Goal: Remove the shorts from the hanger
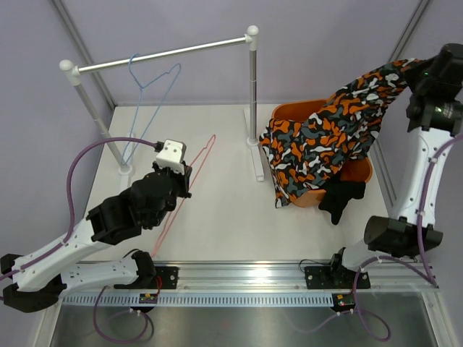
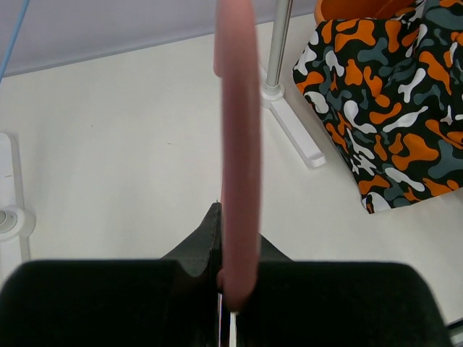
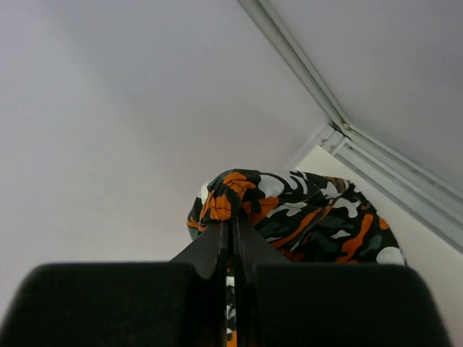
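The camouflage shorts (image 1: 325, 141) hang stretched from my right gripper (image 1: 409, 69), high at the back right, down over the orange basket (image 1: 291, 113). In the right wrist view my right gripper (image 3: 233, 215) is shut on a bunched fold of the camouflage shorts (image 3: 304, 217). The black shorts (image 1: 340, 199) lie crumpled at the basket's front edge. My left gripper (image 1: 184, 188) is shut on the bare pink hanger (image 1: 201, 160), which slants over the table's left middle. In the left wrist view the pink hanger (image 2: 239, 144) runs up from my left gripper (image 2: 233, 249), with the camouflage shorts (image 2: 394, 108) at the upper right.
A white clothes rack with a metal rail (image 1: 163, 54) stands at the back, its right post (image 1: 252, 94) beside the basket. A bare blue hanger (image 1: 153, 87) hangs from the rail. The rack's foot (image 2: 293, 134) lies between the pink hanger and the shorts.
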You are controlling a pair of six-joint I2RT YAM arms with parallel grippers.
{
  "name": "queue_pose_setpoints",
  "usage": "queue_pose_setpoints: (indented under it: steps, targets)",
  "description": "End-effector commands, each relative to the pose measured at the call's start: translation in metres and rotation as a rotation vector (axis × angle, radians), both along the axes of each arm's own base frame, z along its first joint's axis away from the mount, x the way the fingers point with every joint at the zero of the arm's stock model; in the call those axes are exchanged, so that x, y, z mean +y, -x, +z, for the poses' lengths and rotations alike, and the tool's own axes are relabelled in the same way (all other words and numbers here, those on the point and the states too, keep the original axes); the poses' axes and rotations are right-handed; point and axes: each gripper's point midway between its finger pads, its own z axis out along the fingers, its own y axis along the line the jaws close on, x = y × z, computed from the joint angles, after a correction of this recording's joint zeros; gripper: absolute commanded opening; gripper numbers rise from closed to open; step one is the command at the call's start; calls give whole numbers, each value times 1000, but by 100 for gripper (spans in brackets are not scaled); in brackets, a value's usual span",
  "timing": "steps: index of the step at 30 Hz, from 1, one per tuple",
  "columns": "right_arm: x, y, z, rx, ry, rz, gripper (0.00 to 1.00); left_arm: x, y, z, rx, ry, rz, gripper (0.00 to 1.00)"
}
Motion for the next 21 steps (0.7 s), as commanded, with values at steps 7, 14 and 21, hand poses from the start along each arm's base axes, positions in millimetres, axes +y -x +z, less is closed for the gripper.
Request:
queue_pose_setpoints:
  steps: [7,14,21]
  targets:
    - [-55,93,55,-369,-205,-141,0,-9,0,2,2,41,-17,0]
    - [-36,86,63,-410,-218,-8,0,-10,0,0,6,45,-21,0]
    - [27,43,38,-268,-167,216,0,-12,0,2,3,53,-24,0]
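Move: The orange basket that the camouflage shorts are being taken to stands about 16 cm to the left of the right hand, some 5 cm nearer the bases and roughly 35 cm below it. The black shorts hang over the basket's near rim, about 17 cm back and 12 cm left of the hand, similarly low. From the left hand, which still holds the pink hanger, the basket is about 43 cm right, 18 cm ahead and 20 cm lower. The camouflage shorts, still pinched by one end in the shut right fingers, are drawn quickly back about 10 cm, with some rightward travel and a little lift. The right hand then reverses, easing about 4 cm forward and left, and sinks slightly. Its fingers tip up by nearly 20 degrees and its left side rises. ##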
